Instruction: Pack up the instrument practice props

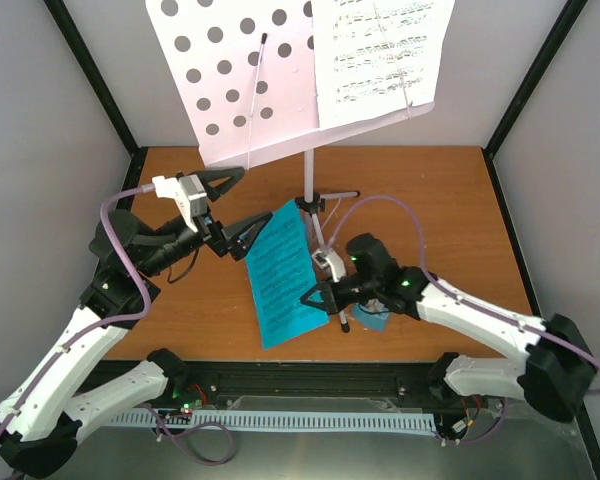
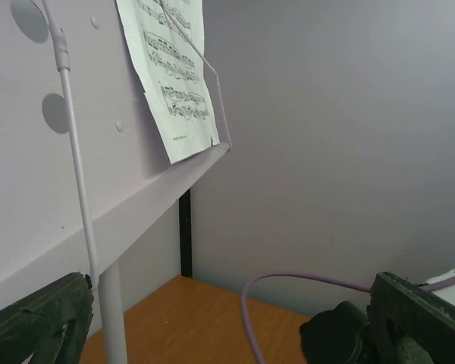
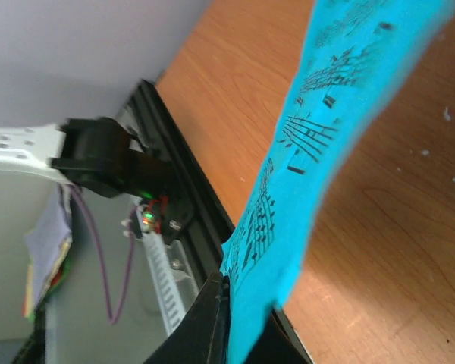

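The white perforated music stand (image 1: 242, 75) rises on its thin grey pole (image 1: 308, 175) at the back of the table, with a white music sheet (image 1: 380, 55) on its ledge. The left wrist view looks up at that ledge (image 2: 98, 220) and the white sheet (image 2: 174, 68). My left gripper (image 1: 255, 195) hangs open just below the ledge with nothing between its fingers (image 2: 38, 318). A blue music sheet (image 1: 280, 275) is lifted at one edge, and my right gripper (image 1: 315, 295) is shut on it (image 3: 231, 318). The light-blue metronome (image 1: 372, 318) is mostly hidden under the right arm.
The wooden table (image 1: 430, 200) is boxed in by grey walls and black corner posts (image 1: 525, 85). A purple cable (image 2: 288, 280) arcs over it near the right arm. The stand's tripod legs (image 1: 335, 195) spread at mid-table. A black rail (image 3: 174, 159) runs along the near edge.
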Action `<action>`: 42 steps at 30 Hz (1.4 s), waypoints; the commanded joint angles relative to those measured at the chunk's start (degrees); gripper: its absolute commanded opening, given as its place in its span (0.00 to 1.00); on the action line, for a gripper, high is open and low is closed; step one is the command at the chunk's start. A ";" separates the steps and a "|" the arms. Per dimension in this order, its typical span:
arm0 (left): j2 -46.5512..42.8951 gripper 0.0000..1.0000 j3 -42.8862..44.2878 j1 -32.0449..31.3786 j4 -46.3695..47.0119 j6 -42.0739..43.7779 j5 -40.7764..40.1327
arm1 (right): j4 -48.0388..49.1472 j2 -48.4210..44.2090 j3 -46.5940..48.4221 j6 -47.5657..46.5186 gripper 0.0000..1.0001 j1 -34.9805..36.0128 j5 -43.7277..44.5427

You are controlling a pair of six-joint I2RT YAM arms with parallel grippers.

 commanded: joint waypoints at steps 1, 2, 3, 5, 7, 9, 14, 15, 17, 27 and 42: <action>-0.62 0.99 -0.32 -0.35 1.06 -0.68 2.33 | -2.90 7.85 5.81 -1.68 0.03 4.97 9.00; -0.66 0.99 -0.40 -0.35 0.98 -0.77 2.77 | -3.10 10.78 7.27 -1.53 0.03 5.87 11.00; -0.66 0.99 -0.49 -0.31 0.99 -0.86 2.91 | -3.51 12.13 8.16 -1.42 0.03 6.91 12.26; -0.69 0.99 -0.73 -0.32 1.04 -1.12 4.06 | -4.66 16.31 10.52 -1.39 0.03 8.64 15.97; -0.39 0.99 -0.73 -0.35 0.49 -1.28 5.24 | -5.82 19.84 12.75 -1.35 0.03 9.94 19.15; -0.11 0.99 -0.70 -0.35 -0.18 -1.53 5.74 | -7.08 22.68 14.42 -1.36 0.03 10.94 22.44; -0.26 0.99 -1.95 -0.31 -0.62 -2.58 5.53 | -9.40 26.95 17.12 -1.72 0.03 12.41 26.31; -0.35 0.99 -2.41 -0.35 -0.63 -2.86 5.58 | -9.38 27.15 17.15 -1.87 0.03 12.59 26.45; -0.39 0.99 -3.24 -0.35 -0.77 -3.40 5.63 | -9.10 27.39 17.13 -2.16 0.03 13.03 26.28; -0.48 0.99 -5.56 -0.35 -1.29 -4.99 2.68 | -10.91 23.41 15.60 -1.12 0.17 13.38 29.93; -1.05 1.00 -16.63 -0.35 1.39 -15.02 -3.86 | -15.49 2.83 15.58 -4.67 0.94 11.88 38.35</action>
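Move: The blue music sheet is already pinched in my right fingers. The bare table spot for it is centred about 16 cm to their left, 5 cm back and 15 cm below. The stand's near foot is 8 cm right and 6 cm back, and the blue metronome is 14 cm right and 3 cm back. For my left hand, open and empty, that spot is some 8 cm back, 4 cm left and 46 cm below. I lower my right hand about 10 cm while carrying the sheet some 5 cm left and a little forward, tipping the fingers nearly 30 degrees further down. There I open them wide, let the sheet go and rise about 11 cm clear, drifting back right. Meanwhile my open left hand sinks about 12 cm and edges forward beside the music stand, tipping down. ##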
